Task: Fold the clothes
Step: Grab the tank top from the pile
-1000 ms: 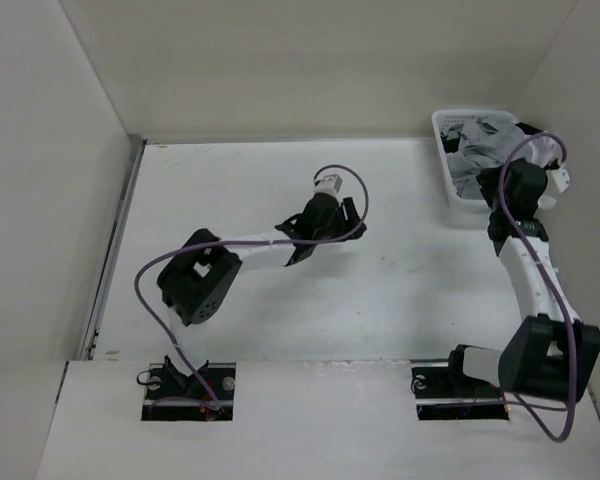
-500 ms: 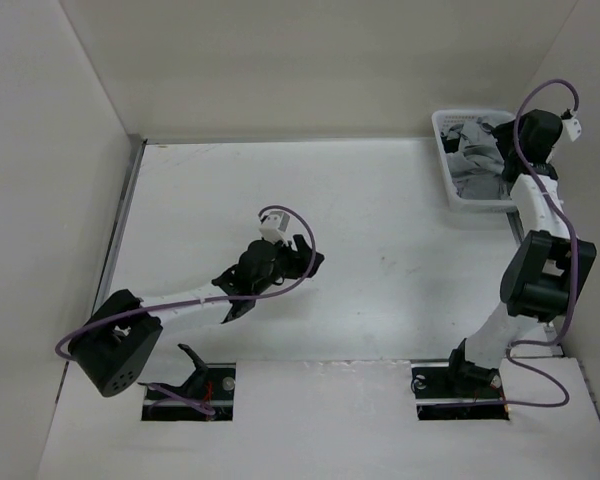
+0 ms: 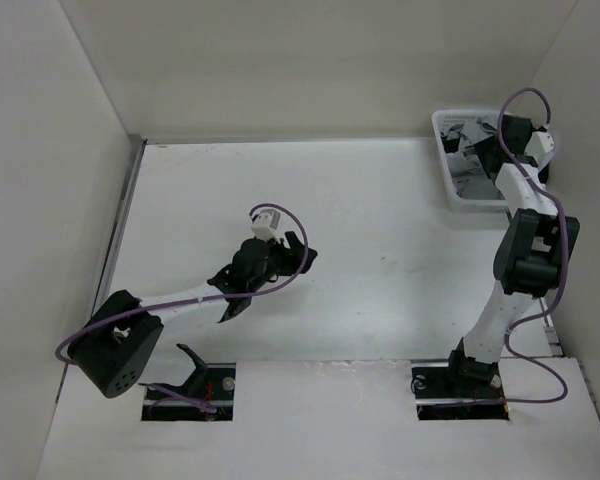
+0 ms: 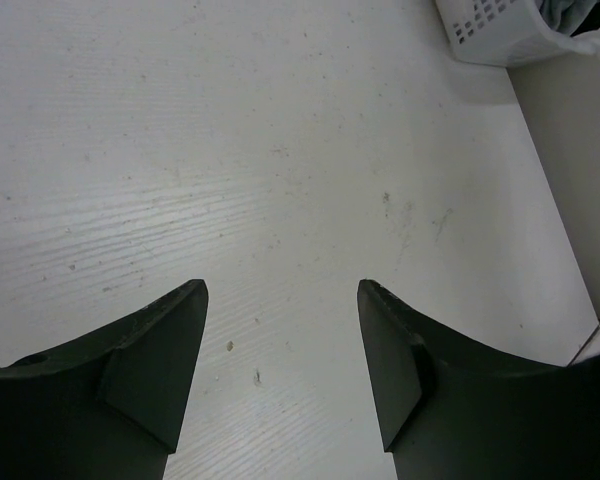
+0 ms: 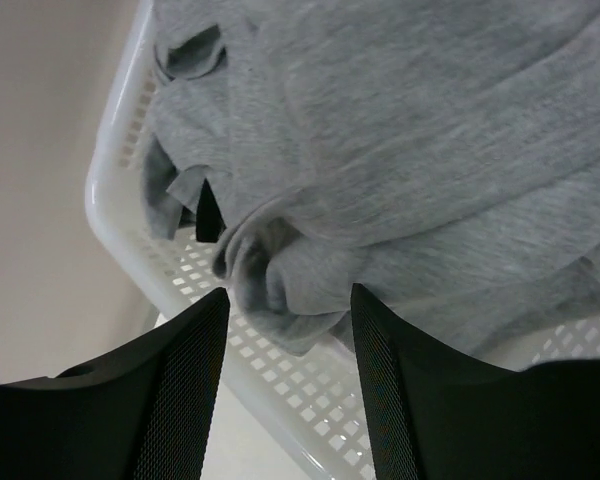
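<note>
The clothes [image 5: 400, 130], a mid-grey knit top, lie bunched in a white lattice basket [image 5: 280, 375] at the table's far right corner. A rolled fold of the grey fabric hangs just ahead of my right gripper [image 5: 288, 335], which is open, its fingertips on either side of the fold and apart from it. In the top view the right gripper [image 3: 484, 150] reaches into the basket [image 3: 456, 196] from the right, over the grey clothes [image 3: 470, 166]. My left gripper [image 4: 282, 300] is open over bare table, at left of centre in the top view [image 3: 298, 262], holding nothing.
Other white and dark garments lie in the basket beside the grey one. White walls close in the table at the left, back and right. The basket's corner [image 4: 490, 30] shows at the top right of the left wrist view. A metal strip [image 3: 120, 240] runs along the table's left edge.
The left arm drew back toward the near left and its gripper opened wider. The right arm stretched up over the basket and turned its gripper down into the clothes.
</note>
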Action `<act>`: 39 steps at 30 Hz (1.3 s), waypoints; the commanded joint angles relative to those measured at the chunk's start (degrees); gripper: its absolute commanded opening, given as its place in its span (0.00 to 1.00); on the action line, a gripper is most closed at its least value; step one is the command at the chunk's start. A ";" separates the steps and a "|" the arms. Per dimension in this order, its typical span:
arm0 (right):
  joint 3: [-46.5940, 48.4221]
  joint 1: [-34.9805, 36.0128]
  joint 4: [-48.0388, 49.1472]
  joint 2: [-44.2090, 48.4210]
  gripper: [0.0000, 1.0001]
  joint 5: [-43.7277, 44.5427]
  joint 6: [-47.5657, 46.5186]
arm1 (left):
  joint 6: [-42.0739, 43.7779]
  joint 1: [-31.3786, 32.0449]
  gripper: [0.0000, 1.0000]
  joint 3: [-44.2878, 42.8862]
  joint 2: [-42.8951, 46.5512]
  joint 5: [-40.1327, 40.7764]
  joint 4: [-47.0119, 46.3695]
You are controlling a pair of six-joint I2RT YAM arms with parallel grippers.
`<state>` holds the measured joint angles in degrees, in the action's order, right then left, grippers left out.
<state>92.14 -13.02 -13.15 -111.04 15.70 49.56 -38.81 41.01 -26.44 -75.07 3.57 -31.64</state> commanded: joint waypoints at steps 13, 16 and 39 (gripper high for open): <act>1.29 -2.50 3.92 -2.25 0.53 -3.13 14.94 | -1.53 0.69 0.60 0.16 -0.96 -1.81 -5.28; -0.55 -3.46 7.33 -1.72 0.48 -5.94 16.88 | -1.97 0.69 0.60 0.07 -1.57 -2.43 -5.54; -7.83 -6.01 12.16 5.03 0.03 -2.44 13.29 | -3.56 0.95 0.60 -1.60 -6.93 -4.01 -7.39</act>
<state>87.88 -18.83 -7.07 -111.63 12.60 65.32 -42.00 41.47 -26.24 -82.00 0.36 -35.40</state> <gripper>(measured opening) 0.042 0.599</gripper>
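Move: The grey tank top's fold lies about 4 cm to the right hand's right, 1 cm back and some 4 cm below. The black garment is about 5 cm right, 4 cm back and 5 cm down; the white basket's middle is roughly 6 cm left, 3 cm back and 10 cm down. From the left hand, the tank top's fold is some 25 cm ahead, 52 cm right and about 2 cm higher. Right hand shifts about 4 cm right, then pinches the grey tank top's fold; left sinks 3 cm. ##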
